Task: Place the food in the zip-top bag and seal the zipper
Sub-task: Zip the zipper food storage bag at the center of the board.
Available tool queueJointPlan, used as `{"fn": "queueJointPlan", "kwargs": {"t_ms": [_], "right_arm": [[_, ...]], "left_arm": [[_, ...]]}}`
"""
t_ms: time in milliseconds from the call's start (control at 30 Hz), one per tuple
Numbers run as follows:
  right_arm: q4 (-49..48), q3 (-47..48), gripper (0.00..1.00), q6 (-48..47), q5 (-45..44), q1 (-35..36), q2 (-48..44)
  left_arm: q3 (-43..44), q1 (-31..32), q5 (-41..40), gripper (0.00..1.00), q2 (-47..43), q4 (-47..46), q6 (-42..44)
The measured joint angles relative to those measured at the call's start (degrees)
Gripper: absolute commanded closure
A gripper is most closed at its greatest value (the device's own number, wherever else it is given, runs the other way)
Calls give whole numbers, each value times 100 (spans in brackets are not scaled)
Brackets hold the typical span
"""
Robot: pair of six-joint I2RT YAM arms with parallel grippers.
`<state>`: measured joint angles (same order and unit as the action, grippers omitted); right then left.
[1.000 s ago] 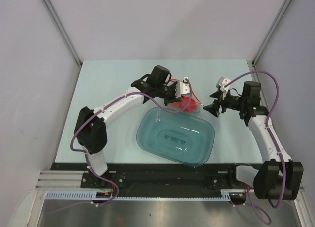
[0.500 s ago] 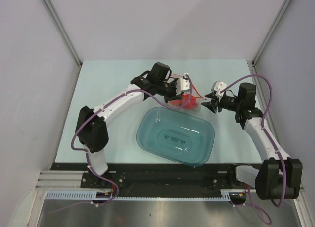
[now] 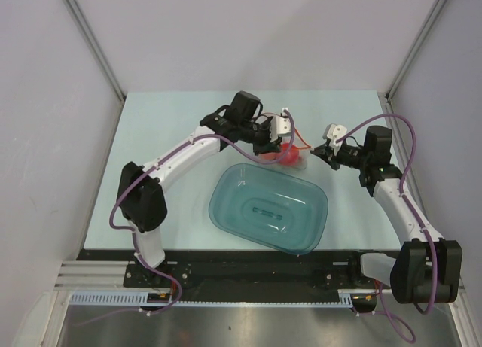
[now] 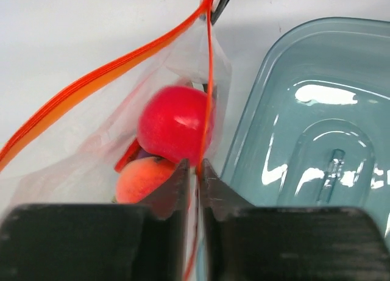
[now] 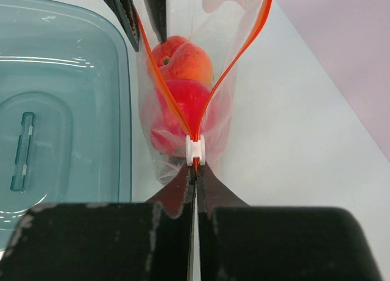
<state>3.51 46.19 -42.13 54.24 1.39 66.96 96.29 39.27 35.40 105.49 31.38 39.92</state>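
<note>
The zip-top bag (image 3: pixel 292 157) hangs upright between my two grippers, just behind the teal tub. Inside it lies food: a red apple (image 5: pixel 186 101), an orange round fruit (image 5: pixel 186 59) and something red-orange and purple under them (image 4: pixel 131 154). The zipper (image 5: pixel 241 49) gapes in a V, its white slider (image 5: pixel 194 149) at the right end. My left gripper (image 4: pixel 195 166) (image 3: pixel 284 128) is slightly open around one lip of the zipper (image 4: pixel 209 80). My right gripper (image 5: pixel 195 166) (image 3: pixel 323 151) is shut on the bag's end right behind the slider.
A teal translucent tub (image 3: pixel 269 208) with nothing in it stands on the pale table (image 3: pixel 166 136) in front of the bag, close to both grippers. Grey walls close in the table at the back and sides.
The right gripper moved left to the bag and closed on the zipper's end by the slider. The left gripper began to open around the bag's lip and barely shifted.
</note>
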Motion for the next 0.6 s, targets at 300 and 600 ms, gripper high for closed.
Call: {"fn": "queueJointPlan", "kwargs": {"t_ms": [300,600], "right_arm": [[-2,0,100,11,4,0,0],[-9,0,100,37,2,22,-24]], "left_arm": [[144,181,79,36,-131,-544,55],[374,1023,-125,43,-63,-645,866]]}}
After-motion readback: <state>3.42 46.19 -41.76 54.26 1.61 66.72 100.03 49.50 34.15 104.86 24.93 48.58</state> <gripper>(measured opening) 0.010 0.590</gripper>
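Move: The white zipper slider, at the right end of the bag's mouth, is about 10 cm to the left hand's right, roughly level in height and no more than 1 cm farther forward. From the right hand, it sits just beyond the fingertips, about 1 cm forward and 1 cm left. The tomato in the bag is some 7 cm right of the left hand, 1 cm back and 11 cm below; the blue container's middle is about 19 cm back, straight in line sideways and 16 cm below. The left hand opens its fingers to rather more than half, letting go of the near zipper strip, and lifts about 5 cm, then swings some 7 cm right and 5 cm back over the bag's mouth towards the slider, its wrist turning roughly 20 degrees so that the fingers point less steeply down. The right hand stays in place, still pinching the zipper's end just behind the slider. ##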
